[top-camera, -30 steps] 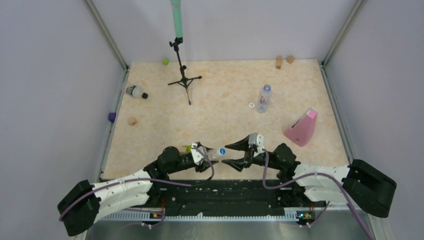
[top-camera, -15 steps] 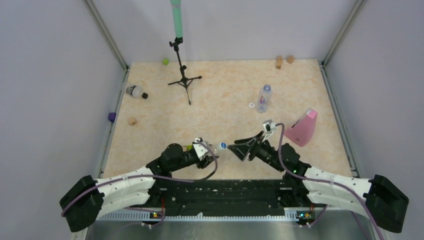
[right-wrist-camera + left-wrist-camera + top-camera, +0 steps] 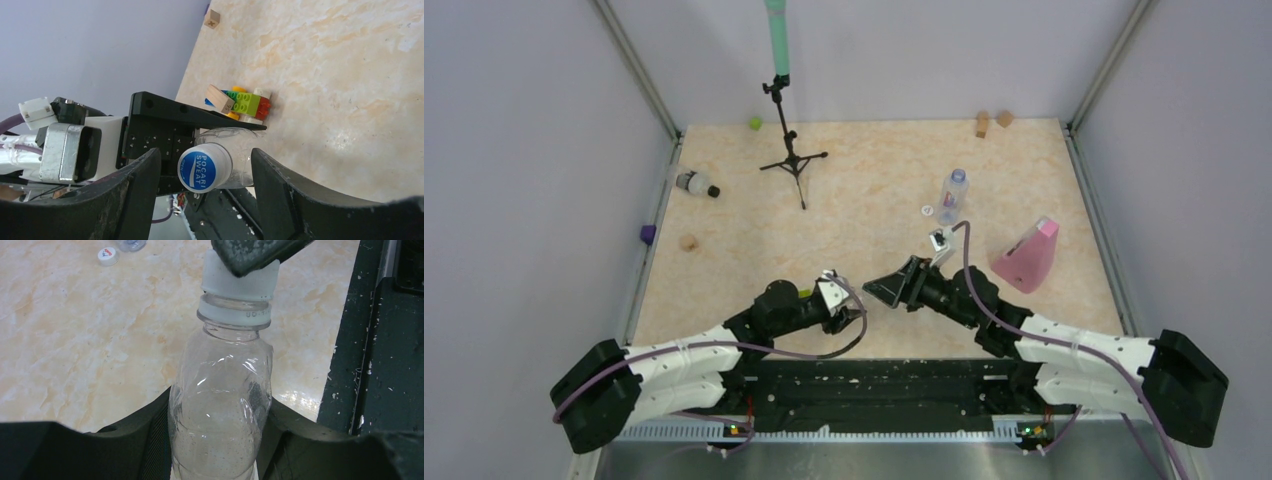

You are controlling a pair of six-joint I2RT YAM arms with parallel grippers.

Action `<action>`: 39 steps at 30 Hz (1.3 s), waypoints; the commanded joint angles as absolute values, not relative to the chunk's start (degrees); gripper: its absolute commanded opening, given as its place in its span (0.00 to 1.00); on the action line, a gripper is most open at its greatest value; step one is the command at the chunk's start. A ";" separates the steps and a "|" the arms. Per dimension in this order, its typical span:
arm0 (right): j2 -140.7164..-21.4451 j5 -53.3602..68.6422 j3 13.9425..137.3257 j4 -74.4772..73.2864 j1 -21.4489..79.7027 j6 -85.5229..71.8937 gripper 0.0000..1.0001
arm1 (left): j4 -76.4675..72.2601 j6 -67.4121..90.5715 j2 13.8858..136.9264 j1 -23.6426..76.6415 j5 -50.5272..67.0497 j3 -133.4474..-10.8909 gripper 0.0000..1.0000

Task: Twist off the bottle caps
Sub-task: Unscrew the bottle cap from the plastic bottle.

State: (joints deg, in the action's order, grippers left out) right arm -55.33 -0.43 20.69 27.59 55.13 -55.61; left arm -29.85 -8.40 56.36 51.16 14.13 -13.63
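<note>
My left gripper [image 3: 218, 440] is shut on the body of a small clear bottle [image 3: 220, 390], held neck-out near the table's front edge. The bottle's cap [image 3: 205, 168] is white with a blue printed top and sits on the neck. My right gripper [image 3: 205, 170] is open, a finger on each side of that cap with a gap on both sides. In the top view the right gripper [image 3: 882, 290] meets the left gripper [image 3: 844, 303] and hides the cap. A second bottle [image 3: 952, 196] stands farther back, a loose white cap [image 3: 928, 210] beside it. A third bottle [image 3: 692, 182] lies at the left edge with a black cap [image 3: 714, 191].
A pink wedge [image 3: 1027, 257] stands behind my right arm. A black tripod stand [image 3: 790, 155] is at the back. Toy bricks [image 3: 240, 102] lie by the left gripper. Small blocks [image 3: 982, 124] and a green ball [image 3: 754, 123] sit along the back; a purple block [image 3: 647, 234] is at the left.
My right gripper has swung forward and left, opened wider, and come round the bottle's cap. The left gripper has kept its hold on the bottle, shifting slightly.
</note>
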 commanded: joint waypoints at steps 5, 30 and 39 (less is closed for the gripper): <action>-56.60 0.18 24.12 24.28 55.81 -55.21 0.59 | -30.15 -7.89 57.09 51.24 14.75 -15.25 0.00; -56.63 11.92 21.29 34.66 55.84 -23.31 0.21 | -33.82 -7.98 55.68 51.23 20.14 -13.33 0.00; -57.67 27.74 18.10 45.45 55.81 4.06 0.21 | -36.78 -7.91 55.26 51.15 27.58 -12.79 0.00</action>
State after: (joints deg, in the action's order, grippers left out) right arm -56.95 15.90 17.91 38.92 54.87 -12.25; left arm -31.22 -9.15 55.33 50.30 20.34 -12.14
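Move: The white bottle cap is already between the right hand's open fingers, about 1 cm below its hand point and 1 cm to the left. From the left hand, which still holds the bottle, the cap lies some 3 cm ahead, 5 cm right and 5 cm above. The toy bricks are about 20 cm left of the right hand, 4 cm ahead and 17 cm below; the standing clear bottle is roughly 28 cm ahead, 19 cm right and 8 cm below. Sinking about 1.5 cm around the cap, the right hand closes its fingers and pinches the cap by its sides. It then rolls some 45 degrees about its finger axis, counter-clockwise as seen looking from that hand at the cap, while drifting back about 2 cm. The left hand keeps its grip on the bottle, dips a little, then goes back with it about 1.5 cm. ##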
